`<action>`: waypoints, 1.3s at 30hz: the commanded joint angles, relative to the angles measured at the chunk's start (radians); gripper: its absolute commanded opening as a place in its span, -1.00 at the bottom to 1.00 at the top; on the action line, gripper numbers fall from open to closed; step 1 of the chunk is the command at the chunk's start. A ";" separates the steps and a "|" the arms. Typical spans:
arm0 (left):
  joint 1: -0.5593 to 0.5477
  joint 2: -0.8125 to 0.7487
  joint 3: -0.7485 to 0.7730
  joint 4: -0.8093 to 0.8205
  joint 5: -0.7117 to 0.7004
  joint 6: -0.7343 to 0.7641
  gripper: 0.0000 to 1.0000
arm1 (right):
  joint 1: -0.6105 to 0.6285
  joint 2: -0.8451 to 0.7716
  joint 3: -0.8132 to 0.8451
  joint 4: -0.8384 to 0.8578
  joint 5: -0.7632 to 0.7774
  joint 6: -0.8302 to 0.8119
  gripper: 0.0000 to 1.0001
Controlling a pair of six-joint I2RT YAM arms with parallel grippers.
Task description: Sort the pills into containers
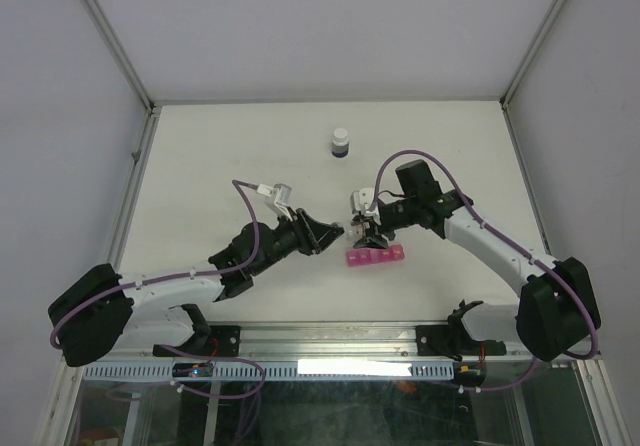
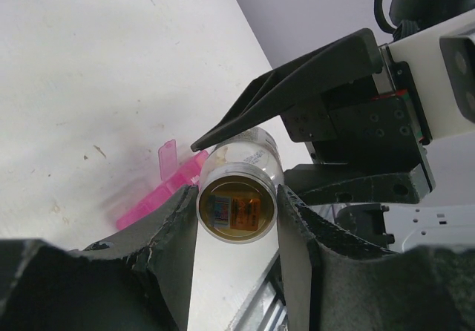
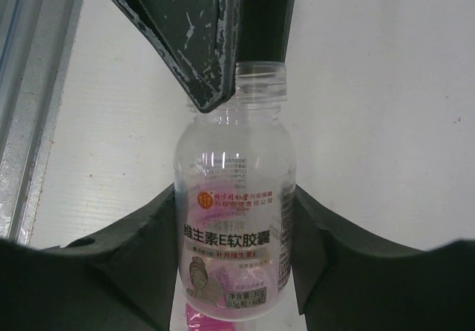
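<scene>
A small clear vial (image 3: pixel 234 197) with a printed label lies between the fingers of my right gripper (image 3: pixel 236 197), which is shut on its body. Its threaded neck (image 3: pixel 261 86) is bare and points at my left gripper (image 2: pixel 237 197). The vial's end (image 2: pixel 237 206) is a round gold-tinted face with a pale rim, and my left fingers press it on both sides. Both grippers, left (image 1: pixel 338 232) and right (image 1: pixel 365 232), meet just above the pink organizer strip (image 1: pixel 375 258). The strip also shows in the left wrist view (image 2: pixel 159 197), one lid (image 2: pixel 169 156) raised. No pills show.
A dark bottle with a white cap (image 1: pixel 341 144) stands upright at the back of the white table. A metal rail (image 1: pixel 330 341) runs along the near edge, also seen in the right wrist view (image 3: pixel 30 86). Frame posts rise at the table's corners.
</scene>
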 commanded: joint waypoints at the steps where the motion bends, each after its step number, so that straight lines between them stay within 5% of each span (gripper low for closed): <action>1: 0.006 -0.069 0.033 -0.006 -0.093 -0.101 -1.00 | -0.003 -0.002 0.035 -0.004 0.009 0.027 -1.00; 14: 0.012 -0.081 0.014 -0.024 -0.060 -0.258 -1.00 | -0.016 -0.019 0.032 -0.031 -0.022 -0.013 -1.00; 29: 0.089 -0.050 -0.061 -0.140 -0.224 -0.060 -1.00 | -0.110 -0.061 0.042 -0.023 -0.153 0.040 -1.00; 35: 0.278 0.056 -0.024 -0.179 -0.059 -0.030 -0.98 | -0.212 -0.137 -0.009 0.187 -0.198 0.275 -1.00; 39: 0.305 0.118 0.026 -0.246 -0.186 -0.052 -0.95 | -0.289 -0.180 -0.064 0.446 -0.165 0.580 -1.00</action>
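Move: The left hand already pinches the cap at the mouth of the bottle held by the right hand. The bottle's middle lies about 5 cm to the left hand's right, level fore and aft and some 2 cm lower. The pink pill box lies about 8 cm to the left hand's right, level with it and 15 cm below; the white bottle stands roughly 25 cm straight ahead. From the right hand, the cap is about 5 cm to the left and 2 cm higher. Rolling about 10 degrees more, counter-clockwise seen from behind the hand, the left hand eases slightly up with the cap, then swings it quickly left, down and forward, 15 cm or more, away from the bottle. The right hand keeps its grip and nearly holds still, then lifts the bottle about 5 cm, moving right and forward and turning some 15 degrees clockwise. ##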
